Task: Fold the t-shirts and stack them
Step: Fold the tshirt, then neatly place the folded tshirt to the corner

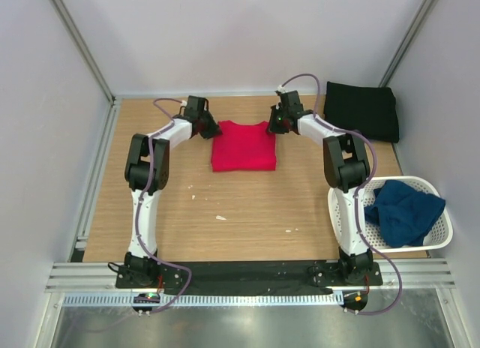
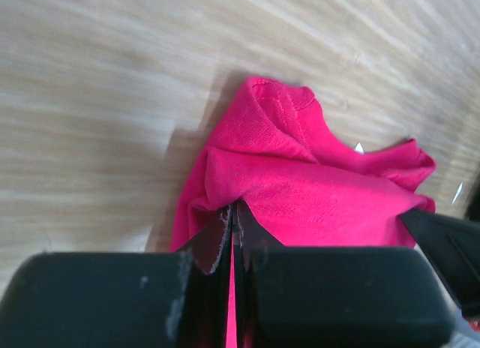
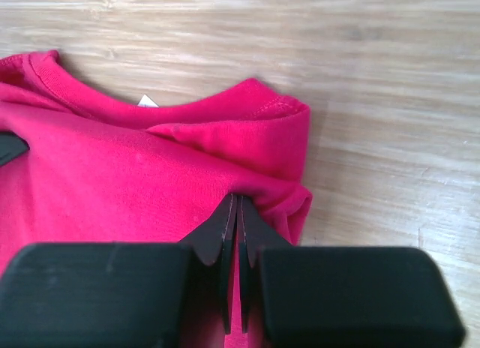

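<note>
A red t-shirt (image 1: 243, 145) lies folded into a rectangle at the middle back of the wooden table. My left gripper (image 1: 210, 128) is shut on its far left corner; in the left wrist view (image 2: 235, 207) red cloth (image 2: 315, 183) is pinched between the jaws. At the far right corner my right gripper (image 1: 274, 125) is shut on the shirt; in the right wrist view (image 3: 238, 199) the fabric (image 3: 135, 168) bunches at the tips. A black t-shirt (image 1: 361, 110) lies folded at the back right. A navy t-shirt (image 1: 405, 211) lies crumpled in the white basket (image 1: 442, 235).
The basket stands at the right edge beside my right arm's base. Grey walls and metal posts enclose the table. Small white scraps (image 1: 220, 217) lie on the wood in front of the red shirt.
</note>
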Controlling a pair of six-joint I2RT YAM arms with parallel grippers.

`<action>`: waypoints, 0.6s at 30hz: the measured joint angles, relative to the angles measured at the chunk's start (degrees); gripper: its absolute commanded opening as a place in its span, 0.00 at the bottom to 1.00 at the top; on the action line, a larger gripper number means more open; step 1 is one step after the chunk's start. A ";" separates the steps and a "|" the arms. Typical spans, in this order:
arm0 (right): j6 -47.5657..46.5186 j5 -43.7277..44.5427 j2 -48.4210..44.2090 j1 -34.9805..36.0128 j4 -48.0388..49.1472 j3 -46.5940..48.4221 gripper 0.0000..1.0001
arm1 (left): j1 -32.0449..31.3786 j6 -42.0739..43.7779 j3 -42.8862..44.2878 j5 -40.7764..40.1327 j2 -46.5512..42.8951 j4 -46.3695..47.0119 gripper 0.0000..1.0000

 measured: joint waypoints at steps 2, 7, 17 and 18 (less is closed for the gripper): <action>-0.37 0.26 0.09 0.00 0.13 0.24 0.10 | -0.02 -0.04 1.46 -0.92 0.85 -0.11 0.00; -1.14 0.55 -0.22 0.00 -1.25 0.28 0.35 | 0.02 1.22 4.50 -1.86 1.57 -1.53 0.04; 1.18 4.00 -14.93 0.02 -8.57 -4.68 0.99 | 0.04 11.98 4.70 -4.04 -9.90 -12.20 1.00; 1.79 4.17 -16.87 0.02 -8.46 -5.86 0.98 | 0.04 13.22 4.04 -4.52 -13.11 -12.90 1.00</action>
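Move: The folded red t-shirt lies under both shut fingertips at its far corners; its middle is about 1 cm lower, some 6 cm back and 6 cm right of the left hand, and 6 cm back and 7 cm left of the right hand. From the right hand, the black folded shirt is about 5 cm ahead and 23 cm right, and the white basket roughly 30 cm back and 30 cm right. The left fingertips slide 1.5 cm forward, then both hands open wide and lift about 10 cm off the t-shirt. ##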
